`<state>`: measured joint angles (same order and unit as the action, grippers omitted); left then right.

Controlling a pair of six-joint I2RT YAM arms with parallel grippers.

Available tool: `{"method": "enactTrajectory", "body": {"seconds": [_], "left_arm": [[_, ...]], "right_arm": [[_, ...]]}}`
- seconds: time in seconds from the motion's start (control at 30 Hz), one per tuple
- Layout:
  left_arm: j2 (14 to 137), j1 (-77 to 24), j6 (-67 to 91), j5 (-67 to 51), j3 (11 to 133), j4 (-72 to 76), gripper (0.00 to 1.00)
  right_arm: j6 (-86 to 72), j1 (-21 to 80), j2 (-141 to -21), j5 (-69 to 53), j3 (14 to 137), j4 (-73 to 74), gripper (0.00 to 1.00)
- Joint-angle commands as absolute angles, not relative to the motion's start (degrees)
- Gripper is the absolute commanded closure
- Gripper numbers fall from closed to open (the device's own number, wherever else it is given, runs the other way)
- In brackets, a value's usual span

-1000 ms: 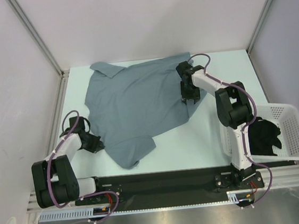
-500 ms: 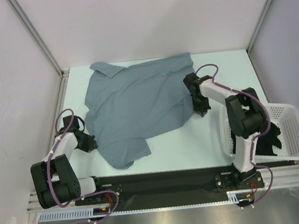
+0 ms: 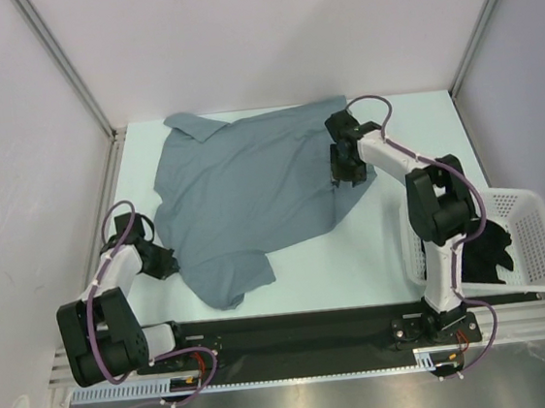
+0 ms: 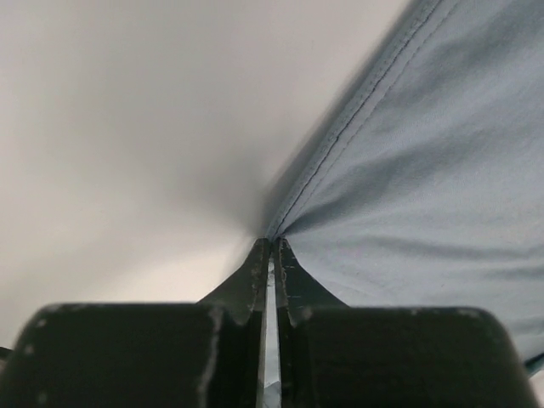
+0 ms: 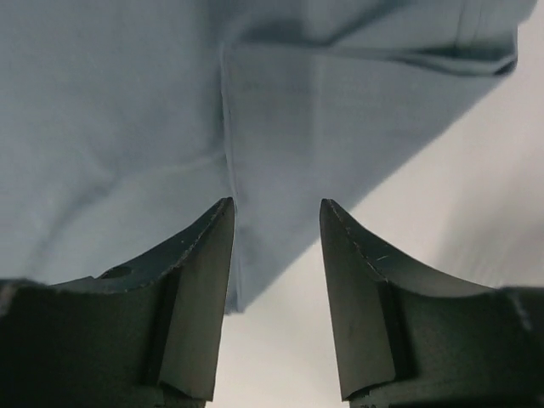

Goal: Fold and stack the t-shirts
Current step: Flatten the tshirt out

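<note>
A slate grey-blue t-shirt (image 3: 247, 192) with a small collar lies spread across the middle of the table. My left gripper (image 3: 167, 263) is low at its left edge and shut on the hem; in the left wrist view the jaws (image 4: 272, 244) pinch the stitched edge of the cloth (image 4: 425, 170). Over the shirt's right edge hovers my right gripper (image 3: 346, 171). Its fingers (image 5: 276, 208) stand open above a fold of the cloth (image 5: 127, 110), with nothing between them. A black t-shirt (image 3: 485, 248) lies crumpled in the basket.
A white plastic lattice basket (image 3: 537, 235) stands at the right front, right beside the right arm's base. White walls with metal posts close in the table on the left, back and right. A black rail (image 3: 286, 334) runs along the near edge.
The left gripper pulled the shirt's left edge slightly leftward and the lower sleeve shifted with it. The right gripper dipped toward the front right, then came back over the shirt's right edge.
</note>
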<state>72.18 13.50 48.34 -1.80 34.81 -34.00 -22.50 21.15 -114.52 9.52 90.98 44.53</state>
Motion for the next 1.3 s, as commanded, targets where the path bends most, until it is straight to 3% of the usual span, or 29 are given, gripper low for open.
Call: {"method": "enactTrajectory", "body": {"seconds": [0.0, 0.03, 0.1, 0.13, 0.23, 0.67, 1.0, 1.2, 1.27], "left_arm": [[69.9, 14.2, 46.3, -2.8, 34.8, -35.7, 0.93], [69.3, 14.2, 46.0, -1.8, 35.0, -36.6, 0.82], [66.0, 14.2, 45.8, -0.2, 35.2, -37.3, 0.70], [64.6, 14.2, 45.8, -0.2, 35.2, -38.0, 0.56], [61.8, 14.2, 45.3, 3.3, 35.5, -38.6, 0.44], [63.1, 14.1, 42.4, 1.8, 36.7, -37.4, 0.49], [62.8, 14.2, 41.7, 1.6, 37.0, -36.9, 0.49], [63.2, 14.1, 40.6, 2.1, 38.1, -37.2, 0.49], [63.0, 14.2, 40.3, 2.3, 38.1, -37.1, 0.49]], "right_arm": [[-25.0, 20.0, -117.2, 8.9, 96.7, 41.8, 0.50], [-25.9, 19.8, -119.2, 8.6, 99.1, 41.6, 0.51], [-28.9, 19.4, -122.2, 7.3, 102.6, 42.6, 0.54], [-29.7, 19.3, -123.4, 7.6, 104.2, 45.2, 0.58], [-31.7, 19.9, -127.3, 9.4, 108.4, 47.0, 0.63], [-31.7, 20.7, -133.9, 15.1, 117.0, 52.6, 0.60], [-31.2, 20.7, -134.4, 16.3, 117.4, 54.1, 0.71], [-30.9, 20.7, -134.1, 17.0, 118.2, 55.8, 0.95], [-29.9, 21.0, -133.0, 19.3, 118.0, 56.6, 0.97]]}}
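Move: The right hand, open, hangs over the shirt's right side; the edge of the folded layer it goes for lies about 6 cm ahead, 1 cm left and 4 cm below. The right sleeve tip is some 5 cm ahead and 9 cm right, and the basket's middle roughly 20 cm back and 31 cm right. The left fingers are already shut on the stitched left edge, the near lobe some 6 cm back and 12 cm right of them; the right hand's fold edge lies about 23 cm ahead and 43 cm right of them. The right hand goes some 6 cm forward over the shirt, then sinks about 3 cm onto the end of the folded layer's edge, turning some 10 degrees clockwise, and its half-open fingers close there and pinch the cloth. Meanwhile the left fingers open about halfway and let go of the stitched edge, the hand lifting clear by 2 to 3 cm with a slight drift left, then waiting just above it. ##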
